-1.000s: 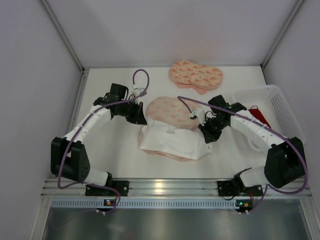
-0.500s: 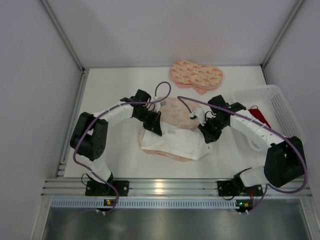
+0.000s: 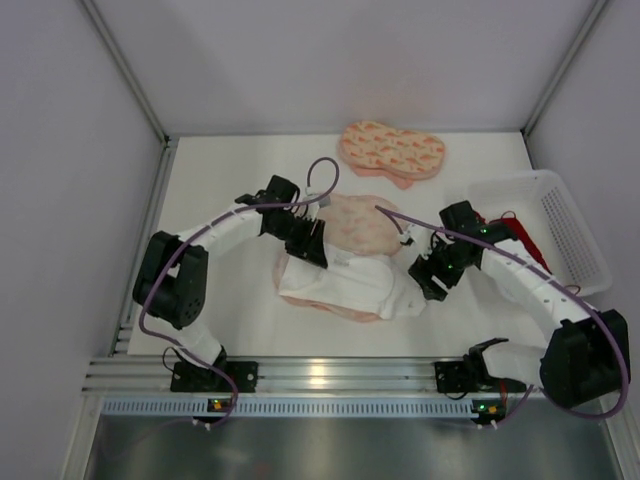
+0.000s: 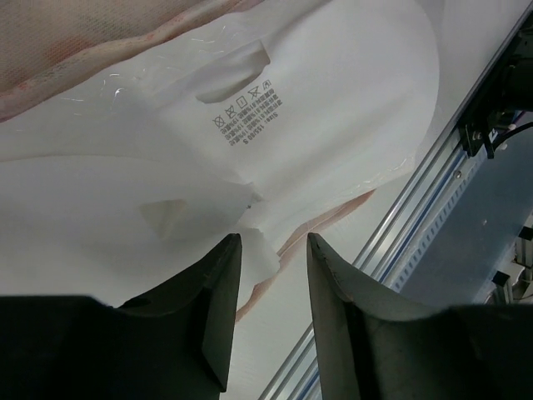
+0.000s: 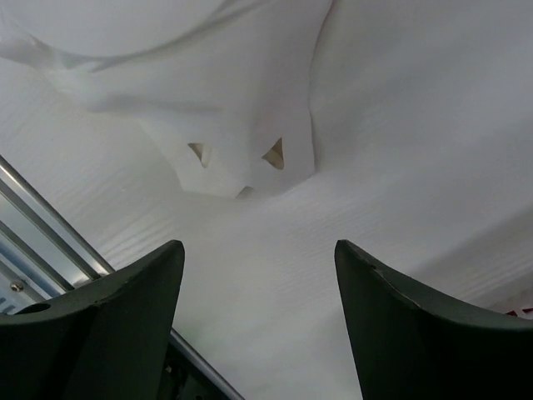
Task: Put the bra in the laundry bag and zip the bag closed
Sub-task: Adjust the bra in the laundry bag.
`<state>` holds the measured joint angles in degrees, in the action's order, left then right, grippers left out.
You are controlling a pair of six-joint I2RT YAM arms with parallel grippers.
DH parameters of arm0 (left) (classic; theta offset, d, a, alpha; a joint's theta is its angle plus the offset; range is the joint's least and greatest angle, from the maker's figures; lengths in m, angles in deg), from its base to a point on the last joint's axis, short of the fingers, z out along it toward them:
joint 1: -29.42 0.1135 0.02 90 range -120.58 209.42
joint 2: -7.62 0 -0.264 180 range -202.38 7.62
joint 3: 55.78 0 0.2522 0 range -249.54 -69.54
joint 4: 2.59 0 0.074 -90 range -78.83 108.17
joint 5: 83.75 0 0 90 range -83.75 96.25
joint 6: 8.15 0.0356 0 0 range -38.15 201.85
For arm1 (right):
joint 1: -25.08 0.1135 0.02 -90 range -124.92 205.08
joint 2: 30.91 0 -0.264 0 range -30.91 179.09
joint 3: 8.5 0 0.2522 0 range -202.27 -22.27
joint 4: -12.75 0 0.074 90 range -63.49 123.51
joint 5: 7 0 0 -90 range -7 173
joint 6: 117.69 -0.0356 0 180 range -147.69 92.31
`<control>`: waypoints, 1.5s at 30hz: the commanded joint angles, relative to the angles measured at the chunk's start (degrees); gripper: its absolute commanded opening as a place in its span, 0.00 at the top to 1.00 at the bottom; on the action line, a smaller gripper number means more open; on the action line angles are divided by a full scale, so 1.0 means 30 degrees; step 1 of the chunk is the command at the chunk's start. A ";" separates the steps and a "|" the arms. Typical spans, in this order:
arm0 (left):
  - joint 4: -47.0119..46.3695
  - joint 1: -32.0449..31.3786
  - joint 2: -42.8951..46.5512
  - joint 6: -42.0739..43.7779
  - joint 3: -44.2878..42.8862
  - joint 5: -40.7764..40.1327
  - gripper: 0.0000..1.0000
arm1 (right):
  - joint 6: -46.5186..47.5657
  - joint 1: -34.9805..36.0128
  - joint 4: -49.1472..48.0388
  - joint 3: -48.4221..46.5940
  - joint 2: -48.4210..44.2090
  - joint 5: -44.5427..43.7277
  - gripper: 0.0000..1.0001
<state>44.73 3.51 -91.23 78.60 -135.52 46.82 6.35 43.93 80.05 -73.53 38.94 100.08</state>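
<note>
The peach-pink laundry bag (image 3: 352, 222) lies open mid-table, its speckled lid (image 4: 92, 50) folded back. A white padded cloth (image 3: 340, 285) with a care label (image 4: 246, 117) covers its lower half. The red bra (image 3: 520, 232) lies in the white basket, partly hidden by my right arm. My left gripper (image 3: 312, 246) is open at the cloth's left edge (image 4: 273, 243), and white cloth shows between its fingers. My right gripper (image 3: 433, 276) stands open beside the cloth's right corner (image 5: 260, 247), holding nothing.
A twin speckled pouch (image 3: 392, 150) lies closed at the back. The white mesh basket (image 3: 585, 268) stands at the right edge. An aluminium rail (image 3: 320, 375) runs along the near side, and grey walls enclose the table.
My left arm swung in from the left to the cloth's edge. Both grippers, shut before, have opened. My right gripper has backed off a little to the right, letting the cloth's corner settle.
</note>
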 commanded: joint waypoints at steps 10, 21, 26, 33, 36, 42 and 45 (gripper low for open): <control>-0.0465 0.0024 0.2421 0.0115 -0.0303 -0.0195 0.54 | 0.1397 0.0044 -0.4395 0.2527 0.2264 -0.0596 0.40; -0.0318 0.0930 0.3388 0.0174 -0.0420 -0.0900 0.53 | 0.1103 0.0572 -0.6654 0.4050 0.3554 -0.0917 0.64; -0.0230 0.2249 0.3447 -0.0061 -0.0451 -0.0460 0.54 | 0.1514 0.0571 -0.5223 0.3526 0.2331 -0.0890 1.00; -0.0230 0.3070 0.3594 0.0525 -0.0157 -0.0693 0.54 | 0.1134 0.0601 -0.1355 0.0013 0.0946 0.1245 1.00; -0.0230 0.3392 0.3623 0.0555 0.0018 -0.0635 0.54 | 0.0695 0.0834 -0.0679 -0.1541 0.1531 0.2272 1.00; 0.0033 0.4095 0.3828 0.0730 0.0400 -0.0781 0.53 | -0.0243 0.2999 -0.0326 -0.4117 0.3640 0.3065 1.00; 0.0297 0.4417 0.3974 0.0818 0.0487 -0.0723 0.53 | -0.0974 0.4406 -0.0385 -0.5115 0.5132 0.3271 1.00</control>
<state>45.24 15.75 -82.56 79.74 -134.73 44.20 6.09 53.70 77.45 -84.79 50.89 106.77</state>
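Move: The white bra's right end hangs past the open laundry bag, almost straight under the right hand, about 8 cm below and some 1 cm to its left. The bag's near half, with the bra over it, centres about 20 cm left and 1 cm ahead of that hand; its far half is some 15 cm ahead and 15 cm left. From the left hand, the bra's left end lies about 4 cm left, 1 cm back and 7 cm below. The bra's right end is pinched by the right hand, which sinks about 8 cm onto it with open fingers, shuts them, then rises about 9 cm while carrying the end some 8 cm left, in over the laundry bag. The left hand, fingers staying open, lifts about 4 cm, then swings left and forward along the far-left side of the bra, turning slightly counter-clockwise. ##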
